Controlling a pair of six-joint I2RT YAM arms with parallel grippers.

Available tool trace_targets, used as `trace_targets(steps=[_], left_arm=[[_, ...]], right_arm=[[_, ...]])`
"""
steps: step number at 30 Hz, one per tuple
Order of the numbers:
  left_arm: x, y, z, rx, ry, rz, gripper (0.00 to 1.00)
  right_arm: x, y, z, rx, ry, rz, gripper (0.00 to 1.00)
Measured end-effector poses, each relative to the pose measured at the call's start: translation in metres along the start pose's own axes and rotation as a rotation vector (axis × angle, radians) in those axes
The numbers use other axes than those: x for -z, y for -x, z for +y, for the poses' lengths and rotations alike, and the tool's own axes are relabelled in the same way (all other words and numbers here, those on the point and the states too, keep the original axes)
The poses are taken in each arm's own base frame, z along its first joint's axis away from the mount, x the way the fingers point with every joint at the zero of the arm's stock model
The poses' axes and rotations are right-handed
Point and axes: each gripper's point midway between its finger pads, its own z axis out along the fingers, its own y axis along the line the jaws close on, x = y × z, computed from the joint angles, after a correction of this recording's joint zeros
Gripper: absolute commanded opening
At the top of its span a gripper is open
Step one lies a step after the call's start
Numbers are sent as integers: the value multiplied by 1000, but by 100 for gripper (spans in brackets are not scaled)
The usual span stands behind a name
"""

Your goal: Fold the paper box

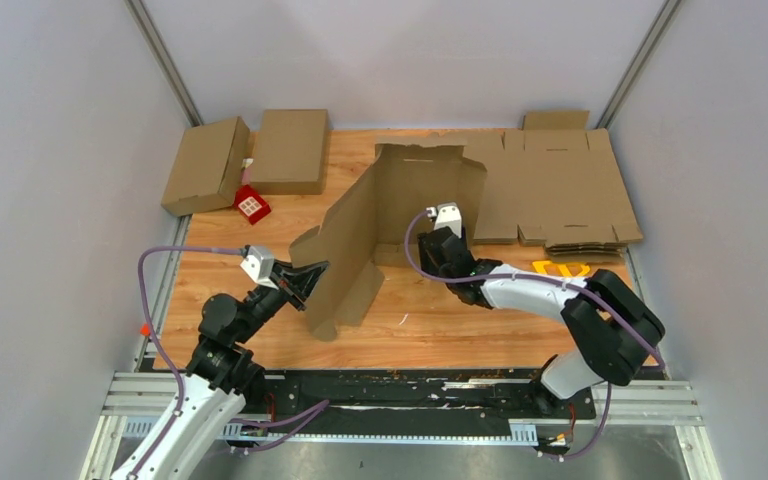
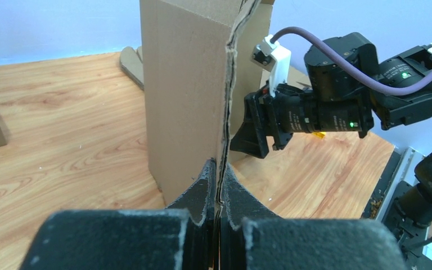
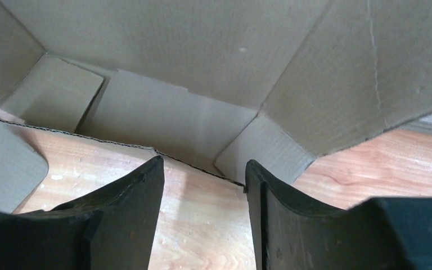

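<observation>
The paper box [image 1: 400,215] is a brown cardboard blank standing half-raised in the middle of the table, its panels bent into an open corner. My left gripper [image 1: 305,280] is shut on the blank's near-left edge; in the left wrist view the fingertips [image 2: 218,169] pinch the thin cardboard edge [image 2: 185,84]. My right gripper [image 1: 436,240] sits inside the corner, low over the wood. In the right wrist view it [image 3: 202,169] is open with the edge of a cardboard flap between the fingertips, and the box's inner panels and flaps [image 3: 202,56] stand just ahead. The left wrist view also shows the right gripper [image 2: 253,132] behind the cardboard.
Two folded cardboard boxes [image 1: 205,165] [image 1: 290,150] lie at the back left with a small red item [image 1: 252,205] beside them. A stack of flat cardboard blanks [image 1: 560,190] covers the back right. A yellow object [image 1: 560,268] lies by the right arm. Grey walls close in both sides.
</observation>
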Motion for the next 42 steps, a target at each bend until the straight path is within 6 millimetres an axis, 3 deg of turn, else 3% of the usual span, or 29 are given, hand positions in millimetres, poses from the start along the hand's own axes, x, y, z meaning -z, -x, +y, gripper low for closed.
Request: trace_targets(steps=[4, 8, 12, 18, 30, 36, 42], left_arm=[[-1, 0, 0, 1, -2, 2, 0], [-1, 0, 0, 1, -4, 1, 0], [-1, 0, -1, 0, -6, 0, 1], [-1, 0, -1, 1, -6, 0, 1], [-1, 0, -1, 1, -6, 0, 1], [-1, 0, 0, 1, -5, 0, 1], [-1, 0, 0, 0, -5, 0, 1]], right_arm=[[-10, 2, 2, 16, -12, 14, 64], [-11, 1, 4, 27, -3, 25, 86], [0, 1, 1, 33, 17, 13, 100], [23, 10, -9, 13, 37, -41, 100], [30, -15, -24, -10, 92, 9, 100], [37, 8, -54, -143, 139, -90, 100], [21, 30, -64, -226, 213, -154, 100]])
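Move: The box's right wall stands about 6 cm to the right hand's right and 4 cm ahead, its middle some 5 cm above the hand. The upright front flap has its middle roughly 4 cm left, level fore and aft and 1 cm lower; the small corner flap is about 4 cm ahead, 3 cm right and 4 cm lower. From the left hand, the right wall lies about 26 cm right, 10 cm ahead and 12 cm lower. The front flap, between the right hand's half-open fingers, gets a short push forward of about 1 cm before they spread fully and back clear, up and to the right. The hand then dips, swings on rightward and forward towards the right wall's near edge, ending some 6 cm right and 3 cm higher, rolled about 20 degrees with its left side up. The left hand keeps its pinch on the left wall. ##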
